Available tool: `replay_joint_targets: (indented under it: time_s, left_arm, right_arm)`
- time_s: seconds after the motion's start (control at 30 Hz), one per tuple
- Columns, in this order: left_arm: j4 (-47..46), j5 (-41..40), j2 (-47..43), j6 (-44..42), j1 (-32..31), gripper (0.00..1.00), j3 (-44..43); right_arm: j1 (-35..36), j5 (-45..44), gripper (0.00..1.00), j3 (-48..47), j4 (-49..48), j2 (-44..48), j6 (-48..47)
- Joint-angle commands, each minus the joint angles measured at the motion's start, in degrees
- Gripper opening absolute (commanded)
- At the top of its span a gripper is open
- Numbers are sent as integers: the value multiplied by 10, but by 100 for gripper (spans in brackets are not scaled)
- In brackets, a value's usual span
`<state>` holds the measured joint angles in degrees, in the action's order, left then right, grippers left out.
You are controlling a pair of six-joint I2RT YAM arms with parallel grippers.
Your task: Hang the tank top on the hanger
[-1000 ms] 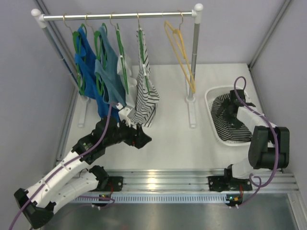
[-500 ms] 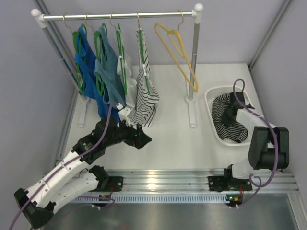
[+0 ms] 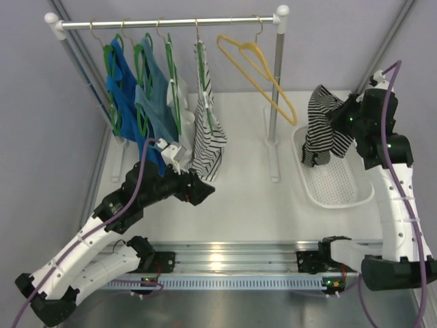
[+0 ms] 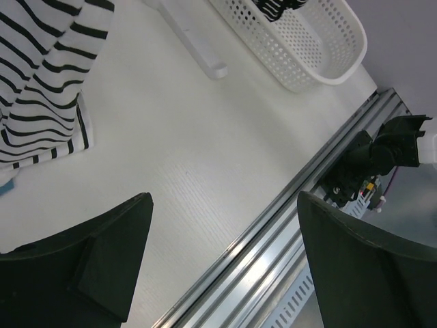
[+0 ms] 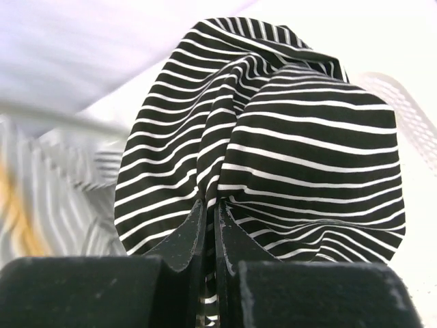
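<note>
The dark black-and-white striped tank top (image 3: 321, 126) hangs in the air above the white basket (image 3: 334, 184), pinched in my right gripper (image 3: 343, 121). In the right wrist view the fingers (image 5: 212, 217) are shut on a fold of the tank top (image 5: 273, 150), which fills the view. The yellow-orange hanger (image 3: 259, 75) hangs by its hook on the rail at the back, tilted, just left of the tank top. My left gripper (image 3: 198, 191) is open and empty low over the table, with its fingers (image 4: 102, 253) wide apart.
A clothes rail (image 3: 164, 22) at the back holds green hangers with blue tops (image 3: 136, 102) and a paler striped top (image 3: 208, 130). Its right post (image 3: 275, 82) stands between hanger and basket. The basket also shows in the left wrist view (image 4: 307, 48). A metal rail (image 3: 232, 249) runs along the near edge.
My right gripper has lifted the tank top up out of the basket and back. The yellow hanger has swung and turned on the rail. The left arm has shifted slightly.
</note>
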<state>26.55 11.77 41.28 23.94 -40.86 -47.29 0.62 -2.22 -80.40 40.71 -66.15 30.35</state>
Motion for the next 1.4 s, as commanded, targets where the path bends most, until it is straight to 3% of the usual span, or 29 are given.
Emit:
replay_joint_targets:
  time_s: [0.0,0.37,0.53,0.6,0.77,0.87,0.97,1.1,1.13,1.37]
  left_arm:
    - [-6,-18,-14,-2,-1,91,-40]
    - [-4,-59,-30,4,-1,91,-62]
    - [-4,-76,-30,10,-1,91,-62]
    - [-4,-88,-30,13,-1,91,-61]
    - [1,-112,-32,19,-1,91,-60]
    - [11,-159,-31,23,-2,91,-61]
    - [25,-181,-26,27,-1,91,-63]
    - [33,-172,-19,31,-1,91,-55]
    - [33,-168,-18,33,-1,91,-51]
    - [0,-80,6,53,-1,91,-7]
  right_arm:
    - [61,6,0,-52,75,25,-9]
    - [257,-70,0,-69,126,109,46]
    - [351,-88,0,-13,123,130,101]
    - [421,-111,0,29,119,131,134]
    - [603,-176,0,99,56,85,191]
    - [676,-187,0,108,21,8,199]
    - [704,-166,13,111,-32,-64,188]
    - [704,-149,45,128,-70,-90,171]
    - [704,-163,49,128,-63,-86,171]
    - [636,-225,52,168,28,6,176]
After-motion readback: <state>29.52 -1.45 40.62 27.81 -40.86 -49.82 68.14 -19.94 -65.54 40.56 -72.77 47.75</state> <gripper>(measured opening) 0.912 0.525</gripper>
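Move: The right hand, holding the striped tank top up over the basket, takes it to the bare table in front, whose middle lies about 26 cm back, 28 cm left and 33 cm below. The basket's middle is roughly 8 cm back, 2 cm right and 29 cm below; the yellow hanger hangs level in depth, some 26 cm left and 15 cm higher. From the empty left hand, that spot is around 9 cm back, 16 cm right and 25 cm down. Still pinching the tank top, the right hand first rises about 4 cm while it draws back and left away from the basket, then swings farther left and sinks over the bare front table, turning counter-clockwise some 45 degrees and tipping its fingers down; near the end it opens them about halfway, lets go of the cloth and starts to ease back to the right. The open left hand meanwhile lifts a few centimetres, turns slightly counter-clockwise and shifts a little forward and left, then begins to sink and come back, touching nothing. ##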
